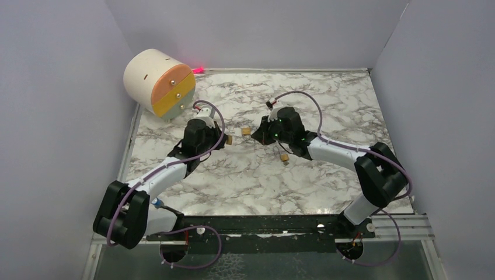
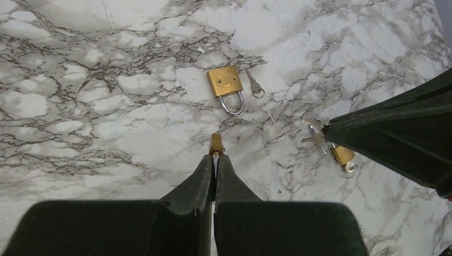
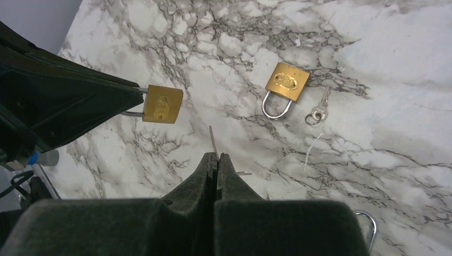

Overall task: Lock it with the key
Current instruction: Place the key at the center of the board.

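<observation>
My left gripper (image 2: 216, 157) is shut on the shackle of a small brass padlock (image 2: 216, 143) and holds it above the marble table; the same padlock (image 3: 163, 104) shows flat-on in the right wrist view. My right gripper (image 3: 216, 156) is shut on a key, whose thin blade (image 3: 212, 140) sticks out of the tips edge-on. In the top view the two grippers face each other, left gripper (image 1: 224, 140) and right gripper (image 1: 255, 134), a short gap apart. The key tip stands below and to the right of the held padlock, not touching it.
A second brass padlock (image 2: 226, 84) lies flat on the table with a loose key (image 2: 255, 85) beside it. A third padlock (image 1: 284, 158) lies under the right arm. A round drawer unit (image 1: 159, 82) stands at the back left, and grey walls enclose the table.
</observation>
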Controlling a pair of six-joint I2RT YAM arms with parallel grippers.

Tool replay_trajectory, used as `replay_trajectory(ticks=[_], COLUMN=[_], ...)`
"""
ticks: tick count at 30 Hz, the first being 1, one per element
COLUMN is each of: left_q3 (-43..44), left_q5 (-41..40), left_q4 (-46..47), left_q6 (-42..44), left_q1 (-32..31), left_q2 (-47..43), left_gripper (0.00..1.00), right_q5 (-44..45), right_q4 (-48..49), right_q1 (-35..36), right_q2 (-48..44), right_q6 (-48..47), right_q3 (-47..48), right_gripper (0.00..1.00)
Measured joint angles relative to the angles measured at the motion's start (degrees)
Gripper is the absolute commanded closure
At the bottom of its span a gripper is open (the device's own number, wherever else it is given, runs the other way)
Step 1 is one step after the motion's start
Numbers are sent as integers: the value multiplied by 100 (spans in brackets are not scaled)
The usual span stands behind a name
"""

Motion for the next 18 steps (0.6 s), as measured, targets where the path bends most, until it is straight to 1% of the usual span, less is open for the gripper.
replay_trajectory(ticks=[3,8,12,18], left_q3=[-85,-205,-376,-763], left_q5=[109,796,1134,1231], left_q4=[155,437,546,538], left_q6=[-168,-529,-693,-815], left_q1=[0,0,0,0], left_q2=[107,420,608,656], left_gripper=[100,100,100,100], right_q5=[4,4,2,-4], right_q4=[-2,22,48,15], right_q1=[140,426,590,656], right_q2=[208,417,492,553], right_q6=[44,96,129,199], right_q3=[0,-28,-247,-503], right_gripper=[99,99,99,99])
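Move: The right hand holds the key; the bare spot for it lies roughly 7 cm back, 2 cm left and 12 cm below. From that hand, the closed padlock on the table is about 11 cm ahead and 3 cm left, its loose key 11 cm ahead and 1 cm right, the open padlock level with it and 12 cm right. The left hand holds its padlock; its bare spot is about 7 cm back, 4 cm right and 11 cm down. Sink both grippers together while drawing them back, the right with its key by about 8 cm down and 6 cm back, the left with its padlock slightly less, away from the closed padlock towards bare table. Ease them some 4 cm closer sideways, tip the left fingers down about 15 degrees and the right a little less, and keep both grips shut. ##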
